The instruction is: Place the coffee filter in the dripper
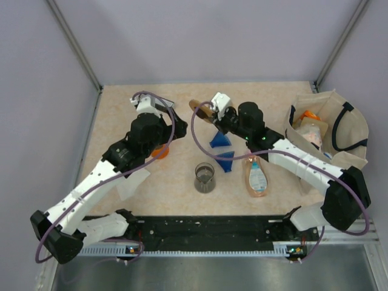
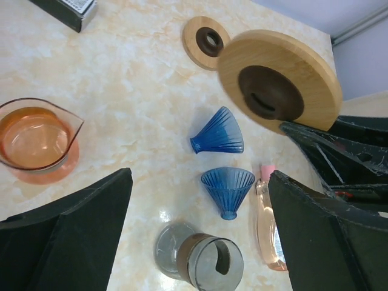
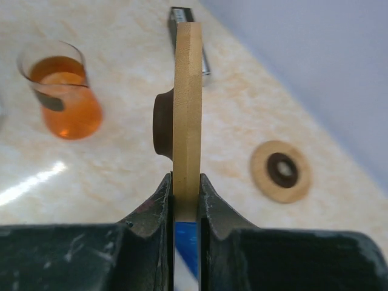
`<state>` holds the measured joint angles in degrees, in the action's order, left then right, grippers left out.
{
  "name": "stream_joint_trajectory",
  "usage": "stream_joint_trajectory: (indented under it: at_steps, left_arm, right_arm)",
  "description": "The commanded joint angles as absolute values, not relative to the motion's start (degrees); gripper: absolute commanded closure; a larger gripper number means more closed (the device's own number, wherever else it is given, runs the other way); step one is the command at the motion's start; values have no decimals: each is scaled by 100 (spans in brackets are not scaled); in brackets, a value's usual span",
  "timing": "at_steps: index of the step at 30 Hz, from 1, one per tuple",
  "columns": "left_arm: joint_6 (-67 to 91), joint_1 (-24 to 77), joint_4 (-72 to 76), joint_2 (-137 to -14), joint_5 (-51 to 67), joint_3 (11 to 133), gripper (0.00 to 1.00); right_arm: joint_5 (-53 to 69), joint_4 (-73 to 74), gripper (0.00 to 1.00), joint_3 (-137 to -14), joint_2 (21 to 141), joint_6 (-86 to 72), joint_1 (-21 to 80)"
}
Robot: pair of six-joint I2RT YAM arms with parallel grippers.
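Two blue ribbed cone drippers (image 1: 219,140) (image 1: 225,160) lie on their sides mid-table; the left wrist view shows them as a far dripper (image 2: 219,133) and a near dripper (image 2: 227,188). A pale flat sheet (image 1: 130,183), which looks like the coffee filter, lies under my left arm. My right gripper (image 3: 186,182) is shut on the edge of a round wooden disc (image 3: 187,109) with a dark centre and holds it upright above the cones (image 2: 279,79). My left gripper (image 2: 201,176) is open and empty, its fingers (image 2: 79,230) wide apart, beside the orange glass.
An orange glass server (image 2: 36,139) stands left, a grey glass server (image 2: 203,257) near the front. A second wooden disc (image 2: 206,41) lies at the back. A clear bottle with a pink cap (image 1: 256,176) lies on the right, beside a cloth bag (image 1: 333,130). A black box (image 2: 66,9) is at the back left.
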<state>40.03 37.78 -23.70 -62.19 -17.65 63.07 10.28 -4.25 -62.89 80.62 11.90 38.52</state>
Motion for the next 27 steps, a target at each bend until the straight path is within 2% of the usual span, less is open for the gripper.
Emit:
stream_joint_trajectory:
  at_steps: [1, 4, 9, 17, 24, 27]
  left_arm:
    - [4368, 3525, -2830, -5810, -1584, 6530, 1]
    - [4727, 3166, -2743, -5669, -1013, 6443, 1]
    - [5570, 2163, -1576, -5818, 1614, 5934, 2]
    - [6064, 2153, -677, -6082, 2030, 5810, 3]
    - [6345, 2153, -291, -6232, 2189, 5643, 22]
    - [6477, 2145, -80, -6196, 2180, 5511, 40]
  right_arm:
    - [203, -1677, 100, -5863, 7585, 3978, 3999]
    - [298, -2046, 100, -5407, 7358, 4954, 4060]
    - [633, -3628, 100, -4308, 6970, 5685, 4245]
    - [203, -4350, 100, -4061, 7136, 6643, 4798]
    - [26, -4553, 100, -4087, 7427, 7347, 5299]
    - [26, -4579, 100, -4104, 7479, 7383, 5370]
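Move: Ahead and to the right of the open left hand, about 6 cm out, 7 cm right and slightly lower, is the wooden disc in the right fingers. From the left hand the upper blue cone lies some 14 cm right and 2 ahead, the orange carafe about 10 left and 1 back, both far below. From the right hand, the left gripper is roughly 11 cm left, 3 back and slightly higher; the upper blue cone is 4 right, 2 back, well below. Rolling the held disc some 65 degrees counter-clockwise, as seen from behind along its fingers, the right hand first slips about 3 cm right, then draws back, up and left to offer the edge. The left hand sways out left, then swings about 5 cm right and up, rolls left side down about 30 degrees and begins closing its fingers around the disc's edge. ##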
